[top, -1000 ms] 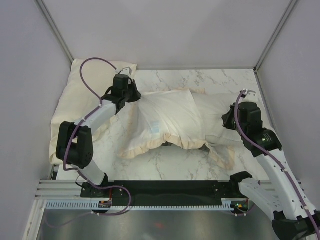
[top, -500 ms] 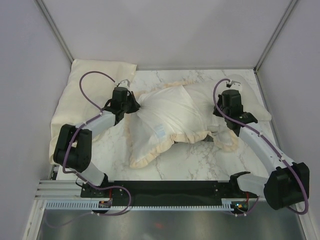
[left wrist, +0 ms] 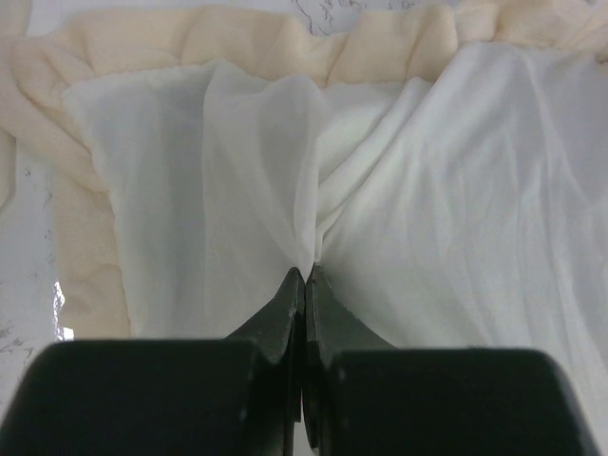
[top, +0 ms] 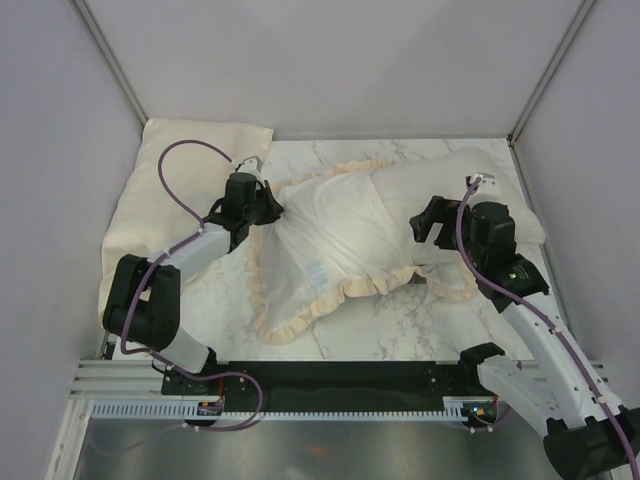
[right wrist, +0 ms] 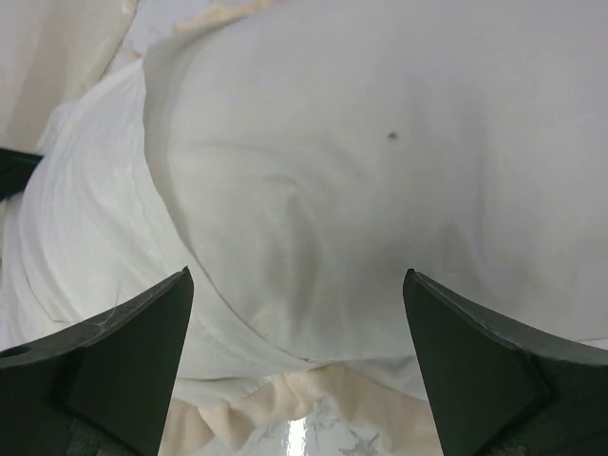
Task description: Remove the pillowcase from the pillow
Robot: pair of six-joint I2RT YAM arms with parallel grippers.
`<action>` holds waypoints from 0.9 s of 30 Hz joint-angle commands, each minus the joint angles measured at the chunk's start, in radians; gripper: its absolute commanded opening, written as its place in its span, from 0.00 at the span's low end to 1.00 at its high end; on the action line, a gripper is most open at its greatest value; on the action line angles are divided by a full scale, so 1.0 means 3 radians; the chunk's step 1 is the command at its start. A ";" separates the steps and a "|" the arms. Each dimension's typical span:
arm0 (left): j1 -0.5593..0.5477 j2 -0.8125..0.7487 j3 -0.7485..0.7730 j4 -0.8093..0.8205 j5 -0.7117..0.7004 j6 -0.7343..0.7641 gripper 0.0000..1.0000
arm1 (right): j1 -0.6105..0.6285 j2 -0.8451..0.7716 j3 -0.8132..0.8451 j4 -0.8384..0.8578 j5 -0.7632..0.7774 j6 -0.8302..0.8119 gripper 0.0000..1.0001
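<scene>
The pillowcase (top: 335,240) lies whitish side up across the middle of the table, its cream frill (top: 300,310) curling along the near edge. The plump off-white pillow (top: 455,172) sticks out of its right end toward the back right corner. My left gripper (top: 270,206) is shut on a pinch of the pillowcase's left end (left wrist: 306,274). In the right wrist view the pillow (right wrist: 399,142) bulges out of the pillowcase's mouth (right wrist: 85,218). My right gripper (right wrist: 296,285) hangs open above the pillow, with nothing between its fingers (right wrist: 123,361).
A flat pale-yellow cloth (top: 170,180) lies at the back left, partly under the left arm. Grey walls close in the back and both sides. Bare marble table (top: 390,335) shows in front of the pillowcase.
My right gripper has opened and let go, and moved slightly to the left. The pillow reaches about as far to the right as before. The left gripper has kept its hold.
</scene>
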 commanded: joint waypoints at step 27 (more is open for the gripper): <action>-0.1336 -0.1555 -0.0409 -0.0652 -0.1154 0.0086 0.85 | 0.0174 0.0696 -0.0639 0.0779 0.0099 0.0285 0.00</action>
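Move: A fold of the pillow's white cloth for my open right hand lies about 10 cm below, 1 cm ahead and 2 cm left. The middle of the pillowcase's stitched hem is some 7 cm left, 4 cm ahead and 11 cm down. My shut left hand still holds the pillowcase's bunched far-left end; from it, the pillowcase's middle is about 10 cm back, 11 cm right and slightly lower, the pillow fold about 10 cm back and 27 cm right. I drop my right hand about 10 cm, easing slightly left and ending a touch forward, fingers tipping downward, onto the pillow just right of the hem, and close them to pinch a fold. Meanwhile my left hand lifts the bunched pillowcase some 5 cm, opens and lets it go, then swings back and right, still rising, over the pillowcase towards its middle. ##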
